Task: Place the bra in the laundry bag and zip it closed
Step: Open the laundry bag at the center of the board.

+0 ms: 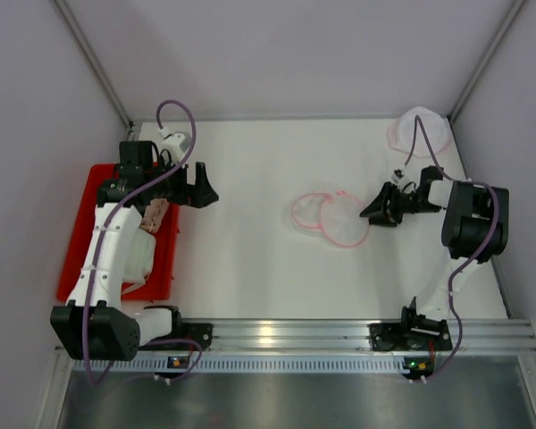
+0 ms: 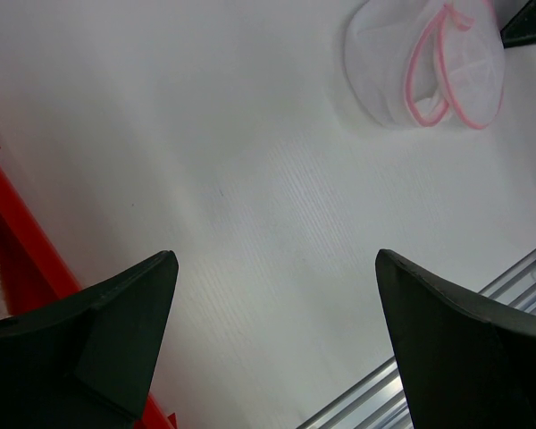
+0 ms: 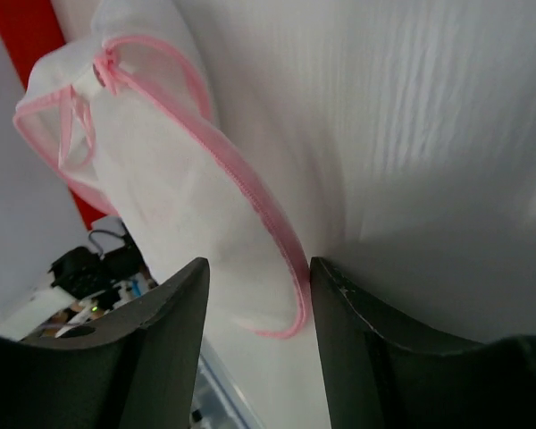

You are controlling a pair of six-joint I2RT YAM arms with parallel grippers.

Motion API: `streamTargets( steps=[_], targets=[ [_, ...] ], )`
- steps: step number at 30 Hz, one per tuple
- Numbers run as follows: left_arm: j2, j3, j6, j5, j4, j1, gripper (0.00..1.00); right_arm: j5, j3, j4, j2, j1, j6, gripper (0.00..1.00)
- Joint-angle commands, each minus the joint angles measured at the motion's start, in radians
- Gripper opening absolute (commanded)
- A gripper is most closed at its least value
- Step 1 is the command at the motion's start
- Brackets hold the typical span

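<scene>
The laundry bag (image 1: 335,219), white mesh with a pink zipper rim, lies open in the middle of the table; it also shows far off in the left wrist view (image 2: 420,67). My right gripper (image 1: 368,214) is at the bag's right edge. Its fingers straddle the bag's pink rim (image 3: 250,192) with a gap between them, and the right finger (image 3: 339,304) touches the rim. The bra (image 1: 154,214), a pinkish lacy piece, lies in the red tray (image 1: 80,241) at the left. My left gripper (image 1: 210,198) hangs wide open over bare table beside the tray, holding nothing (image 2: 277,255).
A white garment (image 1: 138,255) also lies in the red tray, whose edge shows in the left wrist view (image 2: 27,250). A second mesh bag (image 1: 420,132) sits in the back right corner. Grey walls enclose the table. A metal rail (image 1: 277,335) runs along the near edge.
</scene>
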Motion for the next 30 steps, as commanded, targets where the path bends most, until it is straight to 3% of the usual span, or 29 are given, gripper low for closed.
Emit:
streamTargets(
  steps=[1, 7, 10, 15, 16, 20, 21, 25, 27, 30],
  targets=[
    [-0.001, 0.011, 0.006, 0.026, 0.011, 0.002, 0.99, -0.141, -0.097, -0.011, -0.057, 0.013, 0.017, 0.51],
    [0.017, 0.02, -0.005, 0.041, 0.009, 0.002, 0.99, -0.211, -0.204, 0.048, -0.137, 0.054, 0.013, 0.54],
    [0.022, 0.02, -0.008, 0.044, 0.011, 0.002, 0.99, -0.208, -0.237, 0.113, -0.153, 0.067, 0.043, 0.5],
    [0.006, 0.011, 0.001, 0.021, 0.011, 0.002, 0.99, -0.238, -0.272, 0.188, -0.211, 0.09, 0.162, 0.13],
    [0.006, 0.009, 0.001, 0.02, 0.009, 0.002, 0.99, -0.255, -0.278, 0.237, -0.244, 0.093, 0.202, 0.0],
    [-0.006, -0.002, 0.004, 0.068, 0.011, 0.002, 0.98, -0.327, -0.332, 0.443, -0.31, 0.096, 0.475, 0.0],
    [-0.03, -0.006, 0.022, 0.134, 0.011, 0.002, 0.98, -0.338, -0.362, 0.513, -0.321, 0.097, 0.591, 0.0],
    [-0.144, -0.087, 0.088, 0.239, 0.185, -0.009, 0.99, -0.342, -0.395, 0.585, -0.346, 0.113, 0.697, 0.0],
    [-0.197, -0.146, 0.186, 0.187, 0.254, -0.038, 0.99, -0.346, -0.395, 0.584, -0.346, 0.132, 0.717, 0.0],
    [-0.198, -0.18, 0.355, 0.049, 0.323, -0.177, 0.93, -0.352, -0.399, 0.61, -0.341, 0.16, 0.753, 0.0]
  ],
)
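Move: The right hand sits low at the right rim of the laundry bag's round flap: the rim is about 2 cm to its left and 3 cm nearer the base. The bag's middle lies some 9 cm left, 3 cm back and about 1 cm lower. A second mesh bag lies about 22 cm ahead of this hand and 11 cm to its right. From the left hand, the laundry bag is roughly 34 cm right, 3 cm ahead and 21 cm below. The half-open right hand sweeps low back towards the base about 7 cm and to the left some 5 cm at the laundry bag's right rim, shuts to pinch that pink rim, then lifts it some 7 cm while easing farther left, fingertips tipping up about 25 degrees from where they began. Only near the end does the left hand, still wide open, set off about 3 cm to the right and as far back, rising a little as it turns clockwise and tips up. ##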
